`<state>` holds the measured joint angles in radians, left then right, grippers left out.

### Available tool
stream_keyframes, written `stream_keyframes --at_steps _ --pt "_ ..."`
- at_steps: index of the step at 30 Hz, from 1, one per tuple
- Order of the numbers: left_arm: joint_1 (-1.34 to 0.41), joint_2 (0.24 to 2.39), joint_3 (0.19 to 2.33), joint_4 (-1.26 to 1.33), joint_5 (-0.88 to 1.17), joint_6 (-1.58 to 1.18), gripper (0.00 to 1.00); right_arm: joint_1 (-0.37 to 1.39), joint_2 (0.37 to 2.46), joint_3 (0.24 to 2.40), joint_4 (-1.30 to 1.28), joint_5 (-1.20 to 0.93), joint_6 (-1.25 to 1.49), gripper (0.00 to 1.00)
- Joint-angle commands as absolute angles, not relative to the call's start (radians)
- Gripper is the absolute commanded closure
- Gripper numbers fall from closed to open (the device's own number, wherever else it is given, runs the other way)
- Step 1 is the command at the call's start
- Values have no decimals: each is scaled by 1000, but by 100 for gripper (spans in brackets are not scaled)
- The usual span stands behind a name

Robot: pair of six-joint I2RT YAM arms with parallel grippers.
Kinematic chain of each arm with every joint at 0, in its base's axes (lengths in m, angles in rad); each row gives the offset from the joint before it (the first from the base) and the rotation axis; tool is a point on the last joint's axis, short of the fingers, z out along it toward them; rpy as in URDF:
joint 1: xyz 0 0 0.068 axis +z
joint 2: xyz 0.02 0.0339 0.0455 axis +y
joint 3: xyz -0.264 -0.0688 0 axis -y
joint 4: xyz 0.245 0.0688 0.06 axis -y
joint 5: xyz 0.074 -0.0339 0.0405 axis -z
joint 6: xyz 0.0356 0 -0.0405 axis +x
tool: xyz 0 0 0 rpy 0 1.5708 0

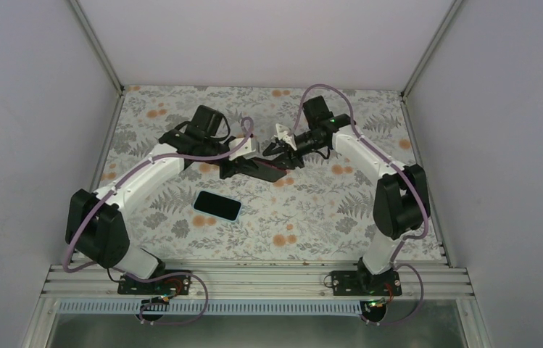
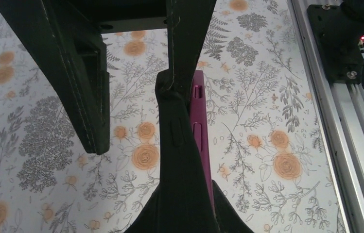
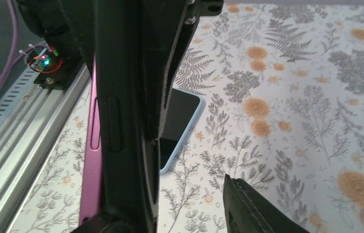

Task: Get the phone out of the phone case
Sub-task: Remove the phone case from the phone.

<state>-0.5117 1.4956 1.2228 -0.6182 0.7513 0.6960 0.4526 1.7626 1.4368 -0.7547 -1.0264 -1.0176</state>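
The phone (image 1: 217, 206), black-screened with a light blue edge, lies flat on the floral table, apart from the case; the right wrist view shows it (image 3: 183, 116) below the case. The phone case (image 1: 262, 171), black with a purple shell, hangs above the table between both arms. In the left wrist view the case (image 2: 180, 155) stands edge-on, and my left gripper (image 2: 184, 206) is shut on its near end. My right gripper (image 3: 184, 194) is open: one finger lies along the case (image 3: 121, 121), the other finger (image 3: 248, 208) stands apart, with table showing between them. Whether anything sits inside the case is hidden.
The aluminium rail (image 2: 325, 121) runs along the table's near edge, with an arm base (image 2: 340, 43) bolted on it. The rail (image 3: 19, 141) also shows in the right wrist view. White walls enclose the table on three sides.
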Motion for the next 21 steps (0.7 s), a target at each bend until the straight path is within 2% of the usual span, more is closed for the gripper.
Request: stream_keyframes --at_steps 1,4,7,11,14,18,21 --pt "-614 1537 1368 -100 873 678 98 755 1786 1496 -814 -1409 -1027 65" --pt "-619 1536 1388 -134 856 702 97 755 1801 1525 -867 -1374 -1045 96" --pt "-620 1530 1412 -194 822 738 92 747 1796 1554 -958 -1344 -1118 97" --pt "-620 1497 1428 -286 718 775 73 682 1726 1511 -958 -1335 -1107 97" --pt "-618 1459 1432 -340 622 803 52 614 1673 1461 -808 -1214 -844 97" --pt "-606 1386 1429 -349 535 819 41 514 1671 1508 -896 -1087 -801 96" --pt "-589 1349 1435 -346 455 815 37 455 1595 1459 -836 -1023 -745 96"
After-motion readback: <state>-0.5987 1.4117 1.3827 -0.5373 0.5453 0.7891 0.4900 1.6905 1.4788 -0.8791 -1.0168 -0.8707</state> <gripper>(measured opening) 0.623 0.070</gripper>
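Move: The left hand already grips the cased phone, whose middle lies about 5 cm to its right, 1 cm back and 2 cm lower. From the right hand that middle is some 4 cm left, 2 cm back and 2 cm below. The blue-edged phone lies on the table roughly 10 cm left of the left hand, 4 cm back and 20 cm below. Right fingers pinch the cased phone, easing back about 3 cm; the left lets go and rises roughly 10 cm. ##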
